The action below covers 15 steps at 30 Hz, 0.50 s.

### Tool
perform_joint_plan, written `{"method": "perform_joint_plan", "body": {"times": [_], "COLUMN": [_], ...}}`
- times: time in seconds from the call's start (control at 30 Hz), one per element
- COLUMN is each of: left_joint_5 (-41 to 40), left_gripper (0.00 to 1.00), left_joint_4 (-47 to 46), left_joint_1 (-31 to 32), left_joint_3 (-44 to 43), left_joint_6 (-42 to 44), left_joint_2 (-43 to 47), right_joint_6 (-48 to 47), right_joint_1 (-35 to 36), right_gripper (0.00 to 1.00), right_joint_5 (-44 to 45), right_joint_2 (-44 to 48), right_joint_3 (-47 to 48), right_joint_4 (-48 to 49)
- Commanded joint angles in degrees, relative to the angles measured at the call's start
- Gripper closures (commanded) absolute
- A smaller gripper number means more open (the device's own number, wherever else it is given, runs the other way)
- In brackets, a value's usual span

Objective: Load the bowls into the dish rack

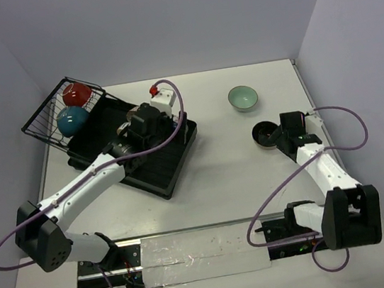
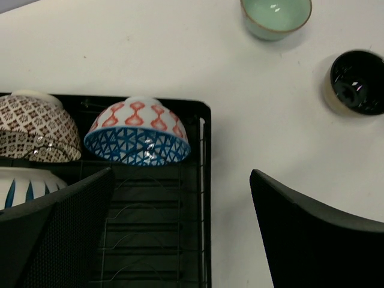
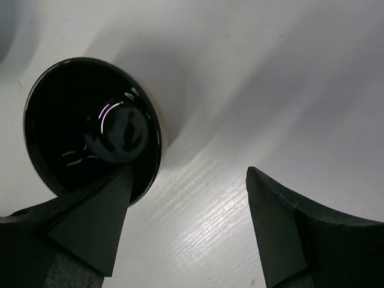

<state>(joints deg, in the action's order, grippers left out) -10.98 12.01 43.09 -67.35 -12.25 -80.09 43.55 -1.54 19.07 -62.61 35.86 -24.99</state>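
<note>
The black dish rack (image 1: 163,166) lies at the left, and its wire basket (image 1: 46,121) holds a red bowl (image 1: 77,93) and a teal bowl (image 1: 73,120). My left gripper (image 1: 151,125) hovers open over the rack's right end. In the left wrist view, the rack (image 2: 156,240) holds a lattice-patterned bowl (image 2: 137,133), a brown-patterned bowl (image 2: 36,129) and a blue-and-white bowl (image 2: 24,183) on edge. The left gripper (image 2: 180,204) holds nothing. My right gripper (image 3: 189,180) is open, with one finger over the rim of a black-glazed bowl (image 3: 90,126) (image 1: 266,135). A mint green bowl (image 1: 243,97) stands on the table.
The white table (image 1: 225,175) is walled at the back and on both sides. Purple cables loop from both arms. The mint bowl (image 2: 276,15) and the black-glazed bowl (image 2: 358,82) sit right of the rack's edge.
</note>
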Motion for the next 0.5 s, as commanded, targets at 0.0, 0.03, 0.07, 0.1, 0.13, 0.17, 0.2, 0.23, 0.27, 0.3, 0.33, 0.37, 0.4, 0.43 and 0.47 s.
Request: {"method": "perform_joint_plan", "body": {"times": [0.0, 0.03, 0.07, 0.1, 0.13, 0.17, 0.2, 0.23, 0.27, 0.3, 0.33, 0.37, 0.4, 0.43, 0.47], "left_joint_5": [-0.62, -0.53, -0.27, 0.08, 0.43, 0.18, -0.09, -0.44, -1.4, -1.93, -2.37, -2.46, -2.55, -2.64, -2.73], "left_gripper": [0.01, 0.01, 0.01, 0.01, 0.01, 0.01, 0.01, 0.01, 0.01, 0.01, 0.01, 0.01, 0.01, 0.01, 0.01], "left_joint_4": [-0.84, -1.11, -0.94, -0.85, -0.24, 0.03, 0.2, 0.38, 0.64, 0.82, 1.08, 1.61, 1.7, 1.79, 2.05], "left_joint_1": [0.15, 0.24, 0.15, 0.15, 0.24, 0.24, 0.24, 0.41, 0.59, 0.76, 1.03, 1.12, 1.21, 1.38, 1.38], "left_joint_3": [3.53, 4.76, 5.21, 5.56, 6.09, 6.35, 6.62, 7.14, 7.32, 7.32, 7.06, 6.89, 6.71, 6.45, 6.36], "left_joint_6": [3.46, 3.46, 3.64, 3.64, 3.99, 4.08, 4.34, 5.04, 5.3, 5.48, 5.57, 5.66, 5.66, 5.31, 5.13], "left_joint_2": [4.5, 5.03, 5.73, 6.0, 6.26, 6.53, 6.62, 6.79, 6.97, 7.06, 7.06, 7.06, 7.14, 7.32, 7.58], "right_joint_6": [3.29, 3.56, 3.82, 4.26, 4.44, 4.53, 4.7, 4.7, 4.53, 4.53, 4.44, 4.44, 4.18, 4.0, 3.74], "right_joint_1": [-1.79, -2.41, -2.59, -2.76, -2.94, -3.03, -3.03, -3.03, -3.03, -3.03, -3.03, -3.03, -2.86, -2.85, -2.77], "right_gripper": [0.18, 0.21, 0.23, 0.25, 0.29, 0.31, 0.33, 0.36, 0.38, 0.4, 0.44, 0.47, 0.49, 0.55, 0.58], "right_joint_5": [-1.05, -1.31, -1.23, -1.58, -1.93, -2.11, -2.46, -2.63, -2.81, -3.33, -3.34, -3.42, -3.25, -3.25, -3.16], "right_joint_2": [-3.56, -5.49, -6.38, -7.25, -8.74, -9.28, -9.89, -10.77, -11.13, -11.39, -11.83, -12.1, -12.36, -12.8, -12.97], "right_joint_3": [3.43, 3.6, 3.87, 4.13, 4.31, 4.48, 4.49, 4.49, 4.31, 4.05, 3.52, 3.26, 3.08, 2.91, 2.99], "right_joint_4": [4.86, 5.65, 6.7, 7.15, 7.59, 8.55, 9.08, 9.35, 10.31, 10.84, 11.28, 12.07, 12.33, 12.51, 12.6]}}
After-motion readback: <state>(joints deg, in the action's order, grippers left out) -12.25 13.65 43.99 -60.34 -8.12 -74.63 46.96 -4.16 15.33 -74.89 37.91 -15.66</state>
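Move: The black-lined bowl stands just off the right hand, about 4 cm ahead and 5 cm to its left, its middle some 5 cm below the hand. The green bowl is farther out, roughly 16 cm ahead of the right hand and 11 cm to its left, at about the same height. From the left hand, held high over the near side of the rack's right edge, the black-lined bowl lies some 26 cm to the right, about level in reach and 21 cm below. The right hand reaches forward about 4 cm and sinks some 2.5 cm at the black-lined bowl's right side, narrowing its already part-closed fingers to about half open, so that the left finger comes down inside the mouth and the right one stays outside, the wall between them but no grip seen yet. Meanwhile the left hand, empty and still wide open, draws back, left and down, about 2.5 cm each way, over the rack and away from the blue-patterned bowl at its far right corner. ##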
